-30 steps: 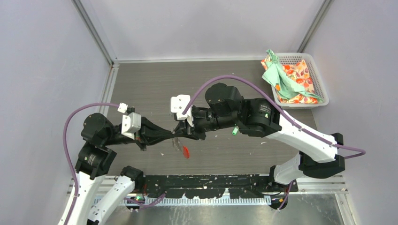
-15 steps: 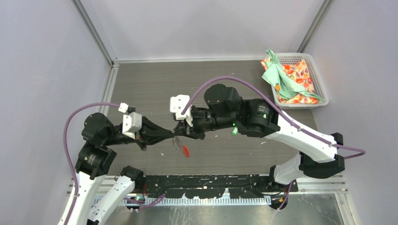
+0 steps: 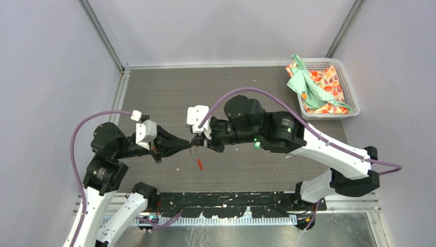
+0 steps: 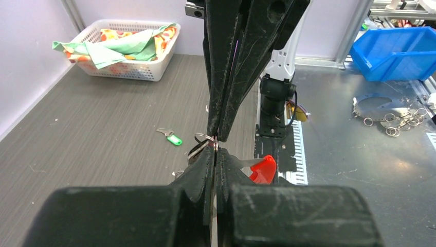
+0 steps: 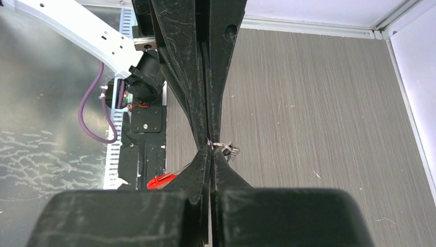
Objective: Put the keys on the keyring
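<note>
Above the table's middle, my left gripper and right gripper meet tip to tip. Both are shut on the keyring, a small metal loop pinched between the two sets of tips. In the left wrist view, its red tab hangs below to the right of my left gripper. The right wrist view shows the keyring just right of my right gripper. A small dark and silver piece hangs on the loop; I cannot tell what it is. The green-tagged key lies on the table.
A white basket of coloured cloths stands at the back right corner. Beyond the table's near edge lie a metal plate with loose rings and a blue bin. Both arm bases sit along the black rail.
My right gripper has closed onto the keyring. Both grippers have barely moved in the view, and the red tab has swung to hang narrower beneath them.
</note>
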Action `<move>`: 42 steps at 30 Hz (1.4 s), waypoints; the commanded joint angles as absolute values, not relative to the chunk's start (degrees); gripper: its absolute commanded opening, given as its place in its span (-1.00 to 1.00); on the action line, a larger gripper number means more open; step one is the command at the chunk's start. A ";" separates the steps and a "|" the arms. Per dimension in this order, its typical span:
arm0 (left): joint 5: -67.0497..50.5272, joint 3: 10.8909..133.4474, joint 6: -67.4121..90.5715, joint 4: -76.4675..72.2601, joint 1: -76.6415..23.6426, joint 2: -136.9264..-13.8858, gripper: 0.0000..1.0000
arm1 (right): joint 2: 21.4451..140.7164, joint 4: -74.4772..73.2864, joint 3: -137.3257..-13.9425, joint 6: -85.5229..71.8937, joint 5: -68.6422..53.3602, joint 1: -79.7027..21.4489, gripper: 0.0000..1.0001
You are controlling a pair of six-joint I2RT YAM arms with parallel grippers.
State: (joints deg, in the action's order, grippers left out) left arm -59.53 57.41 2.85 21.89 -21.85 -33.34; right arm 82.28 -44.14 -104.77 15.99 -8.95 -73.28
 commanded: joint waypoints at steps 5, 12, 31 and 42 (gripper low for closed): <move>-60.31 60.56 4.93 16.86 -22.06 -33.40 -0.98 | 78.05 -36.46 -99.98 13.19 -6.56 -73.27 -0.99; -61.53 61.54 4.26 20.10 -22.06 -33.27 -0.29 | 75.43 -35.21 -97.40 11.85 -7.56 -72.86 -0.99; -63.09 62.60 -24.24 47.34 -22.06 -39.35 -0.30 | 66.93 -32.05 -77.68 0.84 -8.28 -62.38 -0.71; -57.60 55.83 -32.80 45.65 -22.06 -46.68 -0.13 | 67.26 -12.05 -48.62 -11.46 -7.64 -42.27 0.02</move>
State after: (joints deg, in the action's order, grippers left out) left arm -59.37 57.28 -25.54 46.02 -22.00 -43.24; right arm 64.99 -23.81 -51.64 -6.50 -5.63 -45.04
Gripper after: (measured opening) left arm 0.427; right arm 0.502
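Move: Both closed hands meet at one ring of the keyring, whose plate and red handle hang with their middle about 6 cm below and 3 cm behind them. The black-tagged key sits about 1 cm ahead of the left hand and 2 cm below it. From the right hand the loose green-tagged key lies on the table, some 22 cm ahead, 22 cm to the right and 39 cm down. Backing off and rising slightly, the left hand opens and frees the ring, retreats about 3 cm, then sinks and comes forward again. The right hand keeps its pinch with small shifts, then opens, letting go of the keyring, and swoops some 22 cm down, also right and forward towards the green-tagged key, swinging clockwise about 40 degrees and tipping down. ##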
